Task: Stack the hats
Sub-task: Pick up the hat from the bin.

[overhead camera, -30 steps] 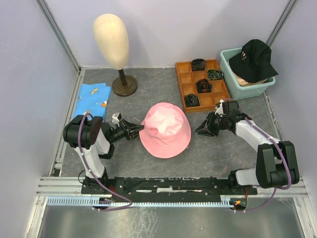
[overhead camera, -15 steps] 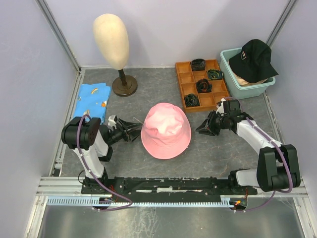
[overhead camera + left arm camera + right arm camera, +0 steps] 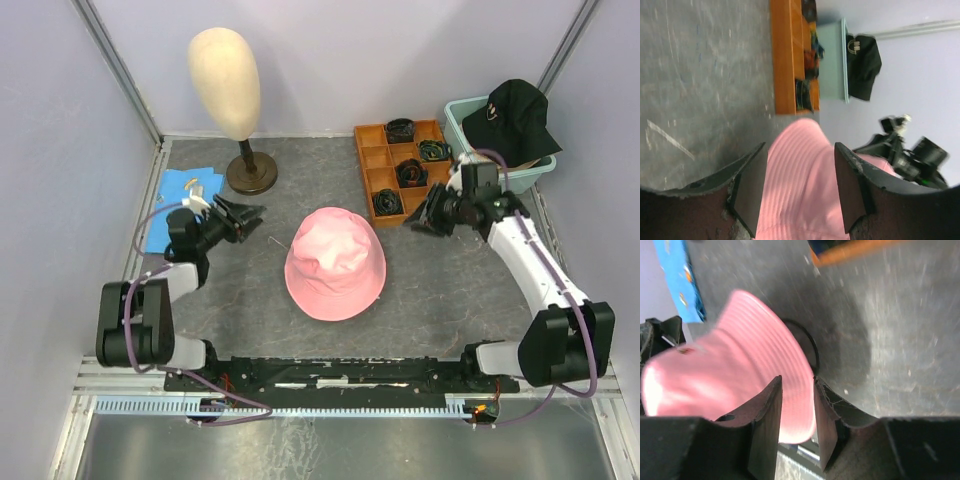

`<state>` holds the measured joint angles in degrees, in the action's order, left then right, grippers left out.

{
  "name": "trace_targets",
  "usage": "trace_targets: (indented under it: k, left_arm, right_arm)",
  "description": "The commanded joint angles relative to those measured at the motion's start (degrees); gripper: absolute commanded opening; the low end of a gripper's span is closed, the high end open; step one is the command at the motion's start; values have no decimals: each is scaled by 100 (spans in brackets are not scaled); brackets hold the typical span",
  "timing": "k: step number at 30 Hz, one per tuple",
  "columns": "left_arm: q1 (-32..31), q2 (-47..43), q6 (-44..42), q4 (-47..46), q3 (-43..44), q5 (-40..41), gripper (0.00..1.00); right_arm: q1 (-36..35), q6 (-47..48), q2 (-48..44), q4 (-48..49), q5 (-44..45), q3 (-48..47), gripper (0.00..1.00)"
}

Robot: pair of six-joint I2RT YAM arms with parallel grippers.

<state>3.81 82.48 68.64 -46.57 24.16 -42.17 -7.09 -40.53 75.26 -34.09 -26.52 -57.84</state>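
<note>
The pink bucket hat (image 3: 335,262) lies flat, crown up, in the middle of the grey table. My left gripper (image 3: 250,213) hovers to its far left, open and empty; in the left wrist view the pink hat (image 3: 800,195) shows beyond the gripper (image 3: 800,146). My right gripper (image 3: 425,215) hangs to the hat's far right beside the orange tray, its jaws slightly apart with nothing between them. The right wrist view has the pink hat (image 3: 740,355) well beyond that gripper (image 3: 796,380). The black cap (image 3: 517,118) rests on top of the teal tub (image 3: 535,178).
An orange divided tray (image 3: 358,160) with rolled dark items stands at the back, just behind my right gripper. A cream mannequin head (image 3: 224,80) on a brown stand is at the back left. A blue cloth (image 3: 165,195) lies under my left arm. Walls close the left and right sides.
My left gripper has opened, left the pink hat's brim and drawn back to the far left. My right gripper has lifted away toward the orange tray. The hat stays put.
</note>
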Motion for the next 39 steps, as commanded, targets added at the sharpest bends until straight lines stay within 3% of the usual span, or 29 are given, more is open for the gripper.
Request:
trace_targets:
  k: [1, 9, 15, 18, 24, 39]
  left_arm:
    - [120, -612, -1645, 2653, 957, 641, 63]
    - [142, -716, -1036, 2325, 1025, 667, 62]
    - [150, -910, -1237, 2310, 971, 574, 63]
    - [147, -977, -1364, 2290, 854, 592, 63]
    - [146, -807, -1472, 2018, 532, 571, 63]
    - [142, 370, -1206, 1018, 458, 362, 62]
  right_arm:
    - [135, 532, 335, -527, 762, -1616, 40]
    - [921, 1096, 1992, -1152, 1837, -4595, 51]
    - [1492, 1455, 3578, -1381, 2514, -7058, 69]
    - [1555, 1744, 4198, -1096, 2710, -7832, 73]
    - [1504, 2862, 4670, 380, 4029, -7838, 98]
    - [1567, 3858, 5331, 1396, 5445, -8208, 99]
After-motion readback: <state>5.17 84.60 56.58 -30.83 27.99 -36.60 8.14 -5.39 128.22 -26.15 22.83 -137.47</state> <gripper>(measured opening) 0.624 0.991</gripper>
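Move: The black hat, lying in the bin, is about 28 cm ahead of the right hand, 25 cm to its right and a few centimetres higher; the bin's middle is some 23 cm ahead, 23 cm right and 8 cm below. Of the things beside the way, the wooden tray is about 17 cm straight ahead, and the pink hat 15 cm left and 2 cm back, both low. From the left hand the black hat is roughly 24 cm ahead, 56 cm right, slightly higher. Leaving the stacked pink hat, the right hand sweeps some 31 cm forward and 29 cm right to the black hat in the bin, climbing about 15 cm early on, while its fingers swing from forward-left and down to forward-right, only slightly down, and open wide. The left hand, still part open, edges forward and up, then sinks about 8 cm at its side. ##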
